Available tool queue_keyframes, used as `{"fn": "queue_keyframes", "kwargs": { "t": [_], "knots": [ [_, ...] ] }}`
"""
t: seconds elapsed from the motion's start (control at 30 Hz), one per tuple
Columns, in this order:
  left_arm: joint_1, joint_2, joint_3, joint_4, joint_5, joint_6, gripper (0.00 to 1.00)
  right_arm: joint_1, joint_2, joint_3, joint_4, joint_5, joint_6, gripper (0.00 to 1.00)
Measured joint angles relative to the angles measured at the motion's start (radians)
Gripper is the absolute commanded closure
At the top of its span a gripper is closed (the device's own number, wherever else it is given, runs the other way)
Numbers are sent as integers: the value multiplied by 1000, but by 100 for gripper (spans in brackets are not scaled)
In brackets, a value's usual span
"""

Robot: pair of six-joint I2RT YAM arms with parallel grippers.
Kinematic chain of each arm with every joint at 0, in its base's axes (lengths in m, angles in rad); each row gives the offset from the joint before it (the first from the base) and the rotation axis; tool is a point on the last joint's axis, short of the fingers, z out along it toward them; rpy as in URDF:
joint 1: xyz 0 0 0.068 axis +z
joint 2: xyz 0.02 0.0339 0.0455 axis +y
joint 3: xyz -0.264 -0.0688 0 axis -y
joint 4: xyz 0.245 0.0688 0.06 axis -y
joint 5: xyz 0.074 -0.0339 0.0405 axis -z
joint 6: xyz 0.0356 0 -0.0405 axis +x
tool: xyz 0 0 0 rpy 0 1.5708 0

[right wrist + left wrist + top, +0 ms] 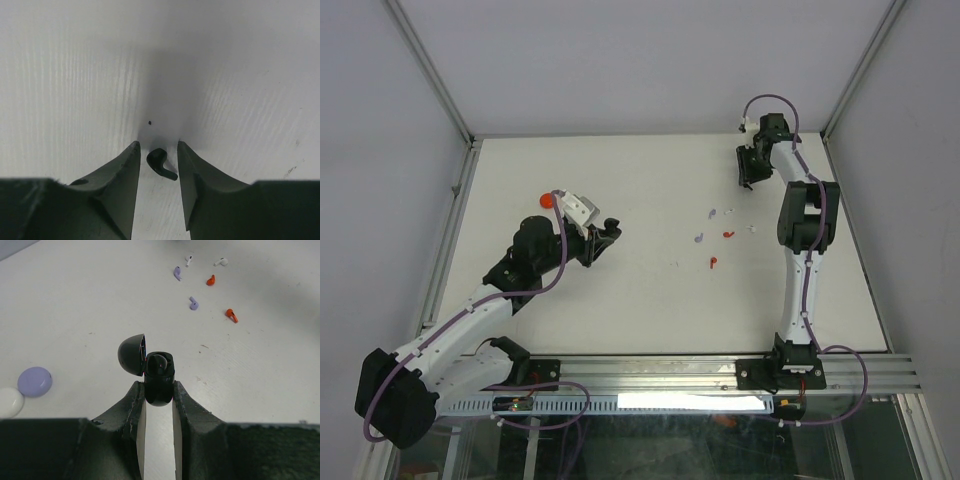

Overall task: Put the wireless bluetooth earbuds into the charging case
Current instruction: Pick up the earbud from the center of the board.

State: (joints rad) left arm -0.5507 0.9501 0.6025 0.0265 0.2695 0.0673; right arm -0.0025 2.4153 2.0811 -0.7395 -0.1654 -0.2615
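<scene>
My left gripper (159, 388) is shut on the black charging case (159, 376), which it holds above the table with the domed lid (131, 354) swung open to the left. In the top view this gripper (605, 235) is at centre left. Loose earbuds lie beyond it: two lavender (177, 273) (193, 303), two red (210, 280) (231, 315) and two white (189, 260) (221, 262). My right gripper (158, 146) (752, 178) is down at the far right of the table. Its jaws stand open on either side of a black earbud (160, 162) lying on the surface.
A lavender disc (34, 381) and a white disc (9, 402) lie to the left of the left gripper. A red disc (548, 200) sits by the left wrist. Metal frame rails (450, 235) border the white table (650, 300) on the left and right.
</scene>
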Motion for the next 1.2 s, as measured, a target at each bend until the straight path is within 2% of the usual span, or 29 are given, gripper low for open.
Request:
{"fn": "queue_keyframes", "kwargs": {
  "t": [0.5,0.7,0.93,1.03,1.2],
  "knots": [
    [0,0,0,0,2,0,100,35,-8,-11,-22,77,-19,65],
    [0,0,0,0,2,-1,100,45,-10,-9,-46,97,-22,72],
    [0,0,0,1,2,-2,100,54,-17,-11,-75,122,-21,84],
    [0,-1,0,7,2,-9,100,60,-46,-55,-77,129,-10,88],
    [0,-19,-4,47,2,-38,100,79,-122,-169,-82,128,33,89]
  ]
}}
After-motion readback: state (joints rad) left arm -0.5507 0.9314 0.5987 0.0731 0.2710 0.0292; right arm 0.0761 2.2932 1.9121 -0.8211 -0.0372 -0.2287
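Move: The black earbud lies almost between the right hand's open fingertips, about 1 cm back from the hand point, less than 1 cm to its left and some 1 cm below. One white earbud is about 8 cm back and 5 cm left of the hand; the purple earbud is 9 cm back and 10 cm left, the other white earbud 13 cm back and 1 cm left, all on the board. From the left hand, which holds the case, the black earbud lies about 28 cm ahead, 35 cm right and 17 cm lower. Staying low over the board, the right hand first eases back about 2 cm with a little drift left while its fingers close and pinch the black earbud between the tips. It then quickens straight on, back and slightly left towards the two white earbuds, for about 6 cm in all with no real rise, the fingers tilting under 10 degrees nearer to vertical, as the left hand keeps the case and only begins to rise at the very end. ##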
